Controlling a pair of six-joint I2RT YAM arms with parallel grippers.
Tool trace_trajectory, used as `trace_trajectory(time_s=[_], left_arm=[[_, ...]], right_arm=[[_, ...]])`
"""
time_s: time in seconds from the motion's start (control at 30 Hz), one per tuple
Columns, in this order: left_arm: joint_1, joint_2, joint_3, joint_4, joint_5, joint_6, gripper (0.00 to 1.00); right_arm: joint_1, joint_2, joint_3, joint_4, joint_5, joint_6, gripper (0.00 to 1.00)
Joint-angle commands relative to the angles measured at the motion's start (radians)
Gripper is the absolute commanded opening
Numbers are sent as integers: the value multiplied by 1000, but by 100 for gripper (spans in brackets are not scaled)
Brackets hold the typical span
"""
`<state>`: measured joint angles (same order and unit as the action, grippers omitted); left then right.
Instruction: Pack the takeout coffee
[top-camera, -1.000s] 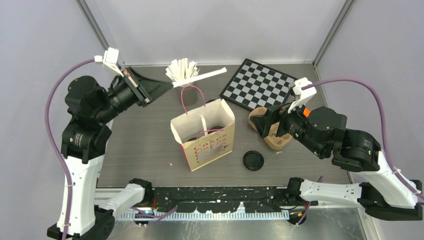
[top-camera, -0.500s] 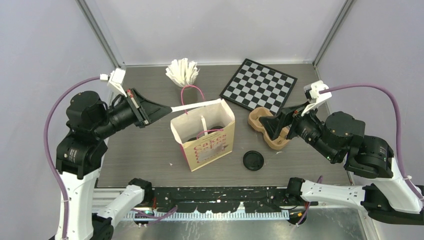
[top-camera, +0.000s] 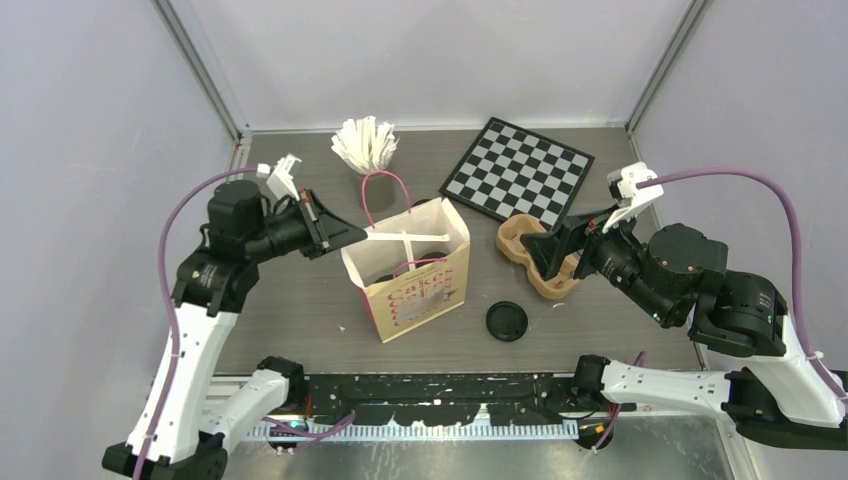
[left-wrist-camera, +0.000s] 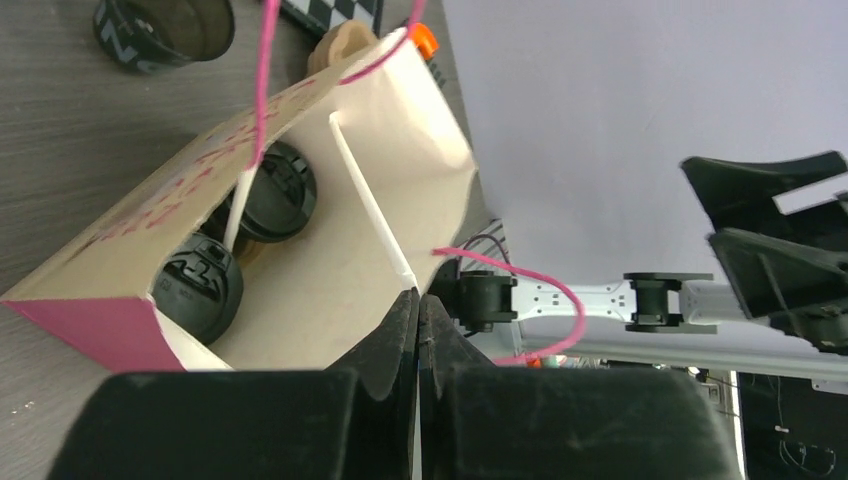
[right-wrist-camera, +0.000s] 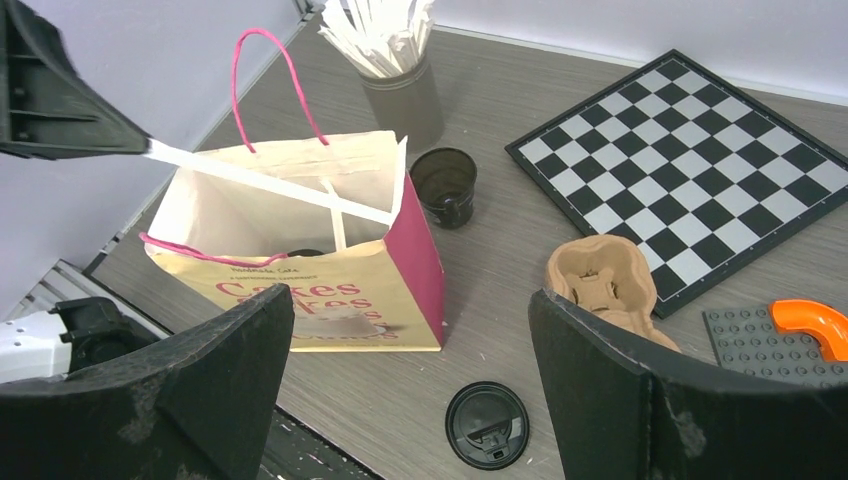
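Two black lidded takeout coffee cups (left-wrist-camera: 280, 190) (left-wrist-camera: 200, 285) stand inside the open paper bag (top-camera: 415, 290). One white stirrer stick (top-camera: 407, 248) stands upright in the bag. My left gripper (top-camera: 360, 236) is shut on a second white stirrer stick (top-camera: 410, 236), which reaches across the bag's mouth. In the left wrist view that stick (left-wrist-camera: 365, 205) runs from my shut fingertips (left-wrist-camera: 405, 310) into the bag. An open black cup (right-wrist-camera: 445, 185) without a lid stands behind the bag. A loose black lid (top-camera: 506, 321) lies in front of it. My right gripper (top-camera: 545, 252) hangs open over the brown carrier (top-camera: 520, 235), holding nothing.
A grey cup of white stirrer sticks (top-camera: 364, 147) stands at the back. The chessboard (top-camera: 515, 168) lies at the back right. A grey studded plate with an orange piece (right-wrist-camera: 810, 325) sits to the right of the carrier. The bag's back pink handle sticks up.
My left arm has swung down and forward from the stirrer cup, bringing the held stick to the bag's mouth. The right arm drew back a little, then stayed still.
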<state>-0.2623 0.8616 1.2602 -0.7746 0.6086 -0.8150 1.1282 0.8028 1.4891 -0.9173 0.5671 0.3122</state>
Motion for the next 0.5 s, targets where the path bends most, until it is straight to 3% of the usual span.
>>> trace_trajectory(time_s=[0.0,0.13,0.17,0.23,0.3,0.47], left_arm=[[-3,2,-86,220,55,-15,0],[-3,13,-148,287,72,-43,0],[-3,17,-151,277,71,-38,4],[-3,19,-131,224,53,-11,25],[-3,19,-94,162,19,26,37],[-3,68,112,14,-89,116,49]], right_arm=[[-4,-14,12,-5,29,5,91],[-3,-10,11,-6,28,12,91],[-2,-8,11,-8,27,14,91],[-3,-4,10,-13,25,15,91],[-2,1,12,-29,19,24,91],[-2,3,8,-99,13,91,91]])
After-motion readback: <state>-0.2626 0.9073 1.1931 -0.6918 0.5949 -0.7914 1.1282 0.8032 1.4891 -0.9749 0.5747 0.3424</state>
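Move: The left hand holds a wrapped straw over the left end of the takeout bag; the bag's middle lies about 5 cm ahead, 6 cm to its right and 24 cm below. An empty dark cup stands some 20 cm ahead and 9 cm right, and the straw holder about 27 cm ahead and 2 cm left. The black lid lies about 24 cm right and 1 cm ahead. From the right hand the bag is roughly 9 cm ahead, 19 cm left and 28 cm lower. The left hand sinks about 3.5 cm and eases some 2 cm forward and slightly right over the bag's open mouth, lowering the pinched straw farther into it with the wrist almost unturned. There it stops and its fingers open to about half, letting go of the straw inside the bag, after which the empty hand starts back up by about 1 cm. ##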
